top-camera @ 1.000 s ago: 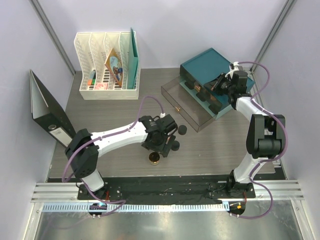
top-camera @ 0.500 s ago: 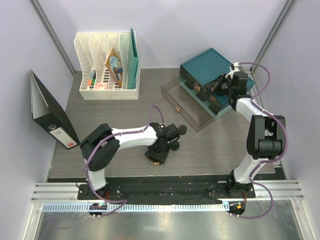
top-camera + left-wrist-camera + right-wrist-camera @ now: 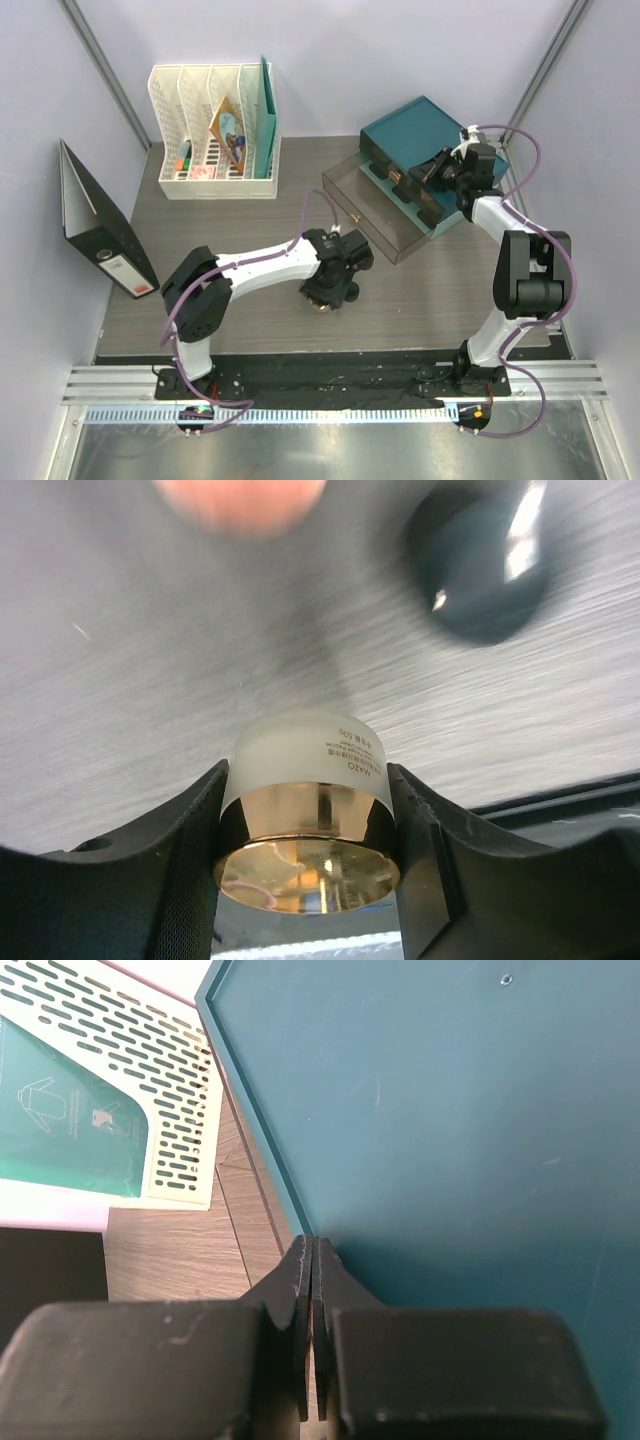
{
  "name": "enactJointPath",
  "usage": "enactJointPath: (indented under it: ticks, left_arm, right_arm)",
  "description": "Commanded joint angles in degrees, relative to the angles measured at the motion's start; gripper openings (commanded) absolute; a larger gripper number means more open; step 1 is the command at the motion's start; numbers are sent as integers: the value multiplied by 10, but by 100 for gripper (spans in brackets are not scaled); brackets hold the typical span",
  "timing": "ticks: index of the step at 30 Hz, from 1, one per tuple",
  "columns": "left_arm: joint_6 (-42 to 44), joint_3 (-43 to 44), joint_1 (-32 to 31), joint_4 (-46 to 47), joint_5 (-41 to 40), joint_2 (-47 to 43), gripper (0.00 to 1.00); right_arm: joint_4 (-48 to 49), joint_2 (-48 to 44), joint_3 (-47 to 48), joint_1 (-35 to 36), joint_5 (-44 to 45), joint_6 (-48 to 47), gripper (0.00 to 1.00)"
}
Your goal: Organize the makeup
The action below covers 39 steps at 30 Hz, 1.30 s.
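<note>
My left gripper (image 3: 306, 852) is shut on the gold jar (image 3: 300, 765), a frosted pot with a shiny gold lid, gripped on both sides just over the grey table. Beyond it lie a black pot (image 3: 482, 568) and a blurred coral compact (image 3: 240, 494). From above, the left gripper (image 3: 333, 287) covers the jar near the table's middle. My right gripper (image 3: 313, 1260) is shut and empty, its tips against the teal box (image 3: 450, 1110). In the top view it (image 3: 434, 168) rests on that box (image 3: 412, 128). The other makeup is not clearly visible.
A clear open drawer (image 3: 366, 205) juts from the teal box toward the table's middle. A white file organizer (image 3: 215, 135) stands at the back left. A black binder (image 3: 95, 225) leans at the left edge.
My left arm swung right and down over the gold jar, closed on it, and carried it a little right and away from the front edge. The right arm has not moved.
</note>
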Motion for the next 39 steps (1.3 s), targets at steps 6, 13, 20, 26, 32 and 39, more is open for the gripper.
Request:
enactJointPath:
  ticks: [6,13,20,26,32,39]
  left_arm:
    - [64,309,2,-63,-64,63,0]
    - [65,569,10,-91,-21,221,0]
    - [11,569,47,35,32,251,0]
    - [-7,571,73,111,45,259,0]
    - [-21,573,77,184,76,289,2]
    - [-48,588,76,230,103,338,7]
  right_arm:
    - [-271,67,-75,5,37,-47,4]
    - [-271,64,-80,5,42,-50,4]
    - [-272,66,-81,5,42,-52,4]
    - [-273,68,-84,5,45,-54,4]
    - [-273,75,-83,5,43,-55,4]
    - [-273,77,-82,5,42,-55,4]
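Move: The open, empty clear drawer that the held cream jar is taken to has its middle roughly 26 cm ahead of the left hand, 17 cm to its right and 2 cm lower. Lying about 4 cm below the hand are the near black lid (4 cm ahead, 9 cm right), the pink disc (10 ahead, 4 right) and the far black lid (13 ahead, 14 right). From the right hand, the drawer's middle is about 5 cm back, 11 cm left and 12 cm down. Left hand keeps its pinch, carrying the jar rightward, forward and up some 30 cm to the drawer, tilting about 40 degrees. ##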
